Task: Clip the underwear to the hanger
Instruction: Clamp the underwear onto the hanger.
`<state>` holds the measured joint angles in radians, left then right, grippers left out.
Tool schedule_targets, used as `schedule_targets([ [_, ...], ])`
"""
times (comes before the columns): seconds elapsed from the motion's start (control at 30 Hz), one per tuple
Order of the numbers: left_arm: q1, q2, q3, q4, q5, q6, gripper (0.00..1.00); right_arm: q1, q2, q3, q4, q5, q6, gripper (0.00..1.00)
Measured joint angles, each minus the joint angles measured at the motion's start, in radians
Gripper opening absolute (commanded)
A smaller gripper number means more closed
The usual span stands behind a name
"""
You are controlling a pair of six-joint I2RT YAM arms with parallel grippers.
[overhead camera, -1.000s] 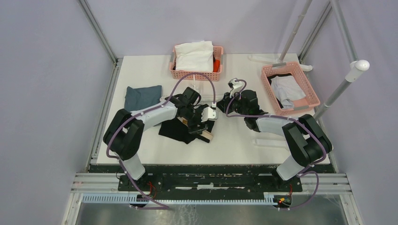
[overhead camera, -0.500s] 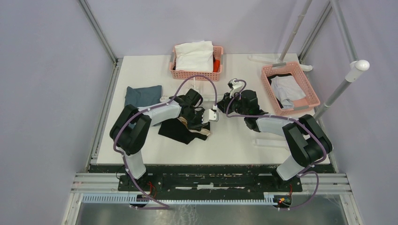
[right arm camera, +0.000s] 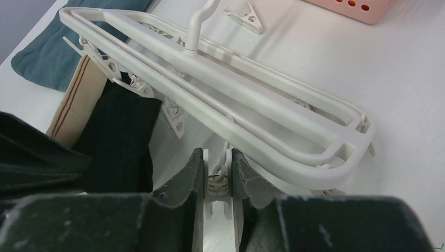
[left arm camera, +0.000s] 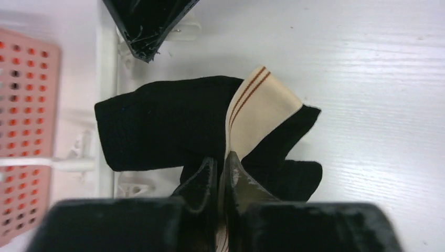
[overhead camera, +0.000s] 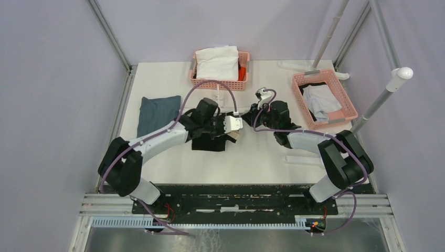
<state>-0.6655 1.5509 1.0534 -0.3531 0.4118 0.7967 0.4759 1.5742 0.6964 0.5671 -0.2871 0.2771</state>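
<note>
The underwear [left arm camera: 162,121] is black with a tan waistband [left arm camera: 257,110] and lies bunched on the white table. My left gripper [left arm camera: 223,163] is shut on the waistband's fold; from above it [overhead camera: 234,126] sits at the garment's [overhead camera: 210,143] right edge. The white hanger [right arm camera: 252,100] is held up just beyond, its rail [left arm camera: 107,105] passing under the black cloth. My right gripper [right arm camera: 216,157] is shut on one of the hanger's small white clips [right arm camera: 218,181], squeezing it between both fingers. In the top view that gripper [overhead camera: 257,113] faces the left one across a short gap.
A folded blue-grey cloth [overhead camera: 157,111] lies left of the arms. A pink basket [overhead camera: 218,84] with a white garment stands at the back, and another pink basket [overhead camera: 336,122] at the right. A loose clip [right arm camera: 244,16] lies beyond the hanger. A white pole [overhead camera: 391,86] slants at the far right.
The left gripper closed on the waistband and lifted it a little. The right arm has stayed still on the clip.
</note>
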Motion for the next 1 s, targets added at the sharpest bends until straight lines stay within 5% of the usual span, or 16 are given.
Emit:
schedule_targets([
  [0.17, -0.187, -0.082, -0.243, 0.369, -0.266, -0.091, 0.42, 0.000, 0.000, 0.000, 0.001, 0.003, -0.002, 0.00],
  [0.4, -0.281, -0.074, -0.431, 0.541, -0.377, -0.198, 0.61, 0.000, 0.000, -0.001, 0.001, 0.003, -0.002, 0.00],
  [0.67, -0.281, -0.142, -0.419, 0.486, -0.324, -0.232, 0.73, 0.000, 0.000, -0.001, 0.002, 0.003, -0.002, 0.00],
  [1.0, -0.207, -0.151, -0.249, 0.209, -0.189, -0.126, 0.80, 0.000, -0.001, -0.002, 0.001, 0.002, -0.002, 0.00],
])
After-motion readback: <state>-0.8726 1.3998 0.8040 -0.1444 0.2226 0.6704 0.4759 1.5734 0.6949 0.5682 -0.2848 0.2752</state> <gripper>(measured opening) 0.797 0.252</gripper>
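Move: The left hand still pinches the underwear's waistband. The free right end of the band lies about 3 cm back and 3 cm right of its pads, some 2 cm lower. The hanger clip in the right hand's fingers is roughly 5 cm ahead of the left hand and 5 cm to its right, about level; the hanger's middle is some 8 cm ahead and 7 cm left. From the right hand, that free end is about 8 cm back, 2 cm left and 2 cm lower. The left fingers let go of the waistband and spread from nearly shut to wide open, while the hand draws back from the hanger about 7 cm, dipping some 6 cm on the way. It then rises most of that again and eases a centimetre forward, open above the underwear. The right hand stays in place, keeping its pinch on the hanger clip. ##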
